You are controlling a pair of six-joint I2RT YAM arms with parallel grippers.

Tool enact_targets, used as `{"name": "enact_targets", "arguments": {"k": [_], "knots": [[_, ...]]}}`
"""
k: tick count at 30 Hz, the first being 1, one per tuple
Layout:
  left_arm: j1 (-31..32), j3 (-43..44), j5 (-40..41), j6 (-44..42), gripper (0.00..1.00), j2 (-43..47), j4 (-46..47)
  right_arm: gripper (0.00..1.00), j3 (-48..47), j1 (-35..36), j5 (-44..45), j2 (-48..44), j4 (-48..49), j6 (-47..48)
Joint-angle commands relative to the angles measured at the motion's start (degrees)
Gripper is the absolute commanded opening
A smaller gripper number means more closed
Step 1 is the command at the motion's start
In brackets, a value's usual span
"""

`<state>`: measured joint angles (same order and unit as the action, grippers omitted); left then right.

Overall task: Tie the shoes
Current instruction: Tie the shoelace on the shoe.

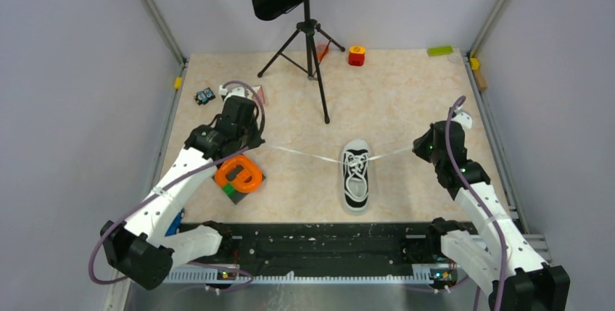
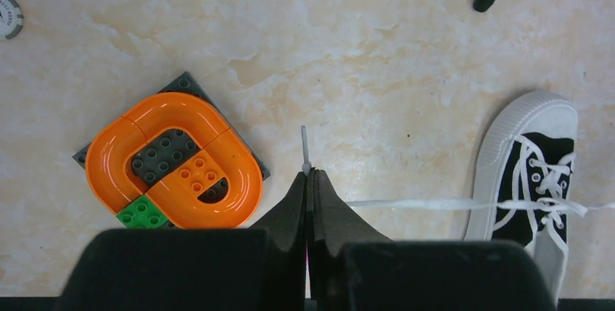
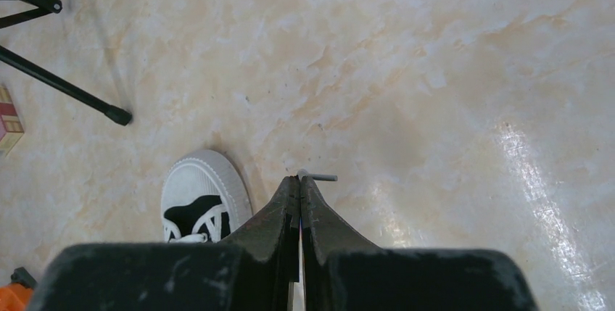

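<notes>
The shoe (image 1: 356, 176), a small black low-top sneaker with a white toe cap and sole, lies in the middle of the table, toe pointing away from the arms. Its white laces are stretched out sideways in both directions. The left lace (image 1: 301, 154) runs taut to my left gripper (image 1: 250, 144), which is shut on it; its tip sticks out past the jaws (image 2: 305, 150). The right lace (image 1: 391, 154) runs to my right gripper (image 1: 419, 146), shut on that end, with the aglet (image 3: 319, 177) poking out. The shoe (image 2: 531, 180) also shows in the left wrist view and, partly, the shoe (image 3: 199, 198) in the right wrist view.
An orange brick ring on a grey plate (image 1: 238, 175) sits just under the left arm. A black music stand tripod (image 1: 310, 43) stands behind the shoe. Small toys lie along the far edge: a red-and-yellow block (image 1: 356, 55), a green piece (image 1: 439, 51), a small item (image 1: 204, 96).
</notes>
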<state>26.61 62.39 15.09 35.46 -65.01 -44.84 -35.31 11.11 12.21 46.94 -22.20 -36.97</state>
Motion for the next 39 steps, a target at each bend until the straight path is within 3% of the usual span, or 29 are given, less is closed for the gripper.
{"name": "enact_targets", "arguments": {"k": [1, 6, 12, 19, 30, 39], "knots": [[-0.28, 1.61, -2.63, -3.5, 0.0, 3.4, -1.26, 0.0, -1.89, -0.47, 0.9, -1.03, 0.92, 0.98], [-0.16, 4.79, -10.11, -7.88, 0.0, 7.11, 1.84, 0.0, -3.07, -0.44, 0.09, -1.53, 0.48, 1.05], [0.01, 12.86, -21.83, -7.69, 0.0, 4.8, 5.12, 0.0, -6.02, -0.47, -2.17, -2.01, 0.16, -0.25], [1.61, 15.4, -33.76, -7.22, 0.0, 4.74, 13.63, 0.0, -6.4, -0.44, -3.77, -1.85, 0.12, -0.72], [1.73, 16.94, -40.11, -4.08, 0.0, 9.09, 17.39, 0.0, -6.14, -0.47, -11.69, 0.73, 4.7, -3.68], [1.71, 18.13, -38.42, -3.51, 0.0, 10.4, 17.29, 0.0, -8.22, -0.47, -8.68, 2.04, 5.34, -3.01]]}}
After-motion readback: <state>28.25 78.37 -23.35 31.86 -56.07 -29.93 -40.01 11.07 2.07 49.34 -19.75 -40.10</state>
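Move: The knotted lace on the shoe lies about 34 cm right of the left hand, nearly level fore and aft and some 12 cm below; that hand still pinches the left lace end. From the right hand, holding the other end, the knot is some 20 cm to the left, level with it, about 8 cm down. The orange track piece sits 10 cm left of the left hand, 2 cm back; the stand's near foot is 23 cm right of that hand and 21 cm ahead. With its fingers still shut, the left hand rises some 22 cm, swings about 10 cm to the right and draws back roughly 6 cm, its wrist turning clockwise and tipping the fingertips up and across to the right as its hold on the left lace ends. The right hand keeps its pinch on the other lace, waits briefly, then lifts and eases left towards the shoe by about 3.5 cm each way, rolling slightly. ##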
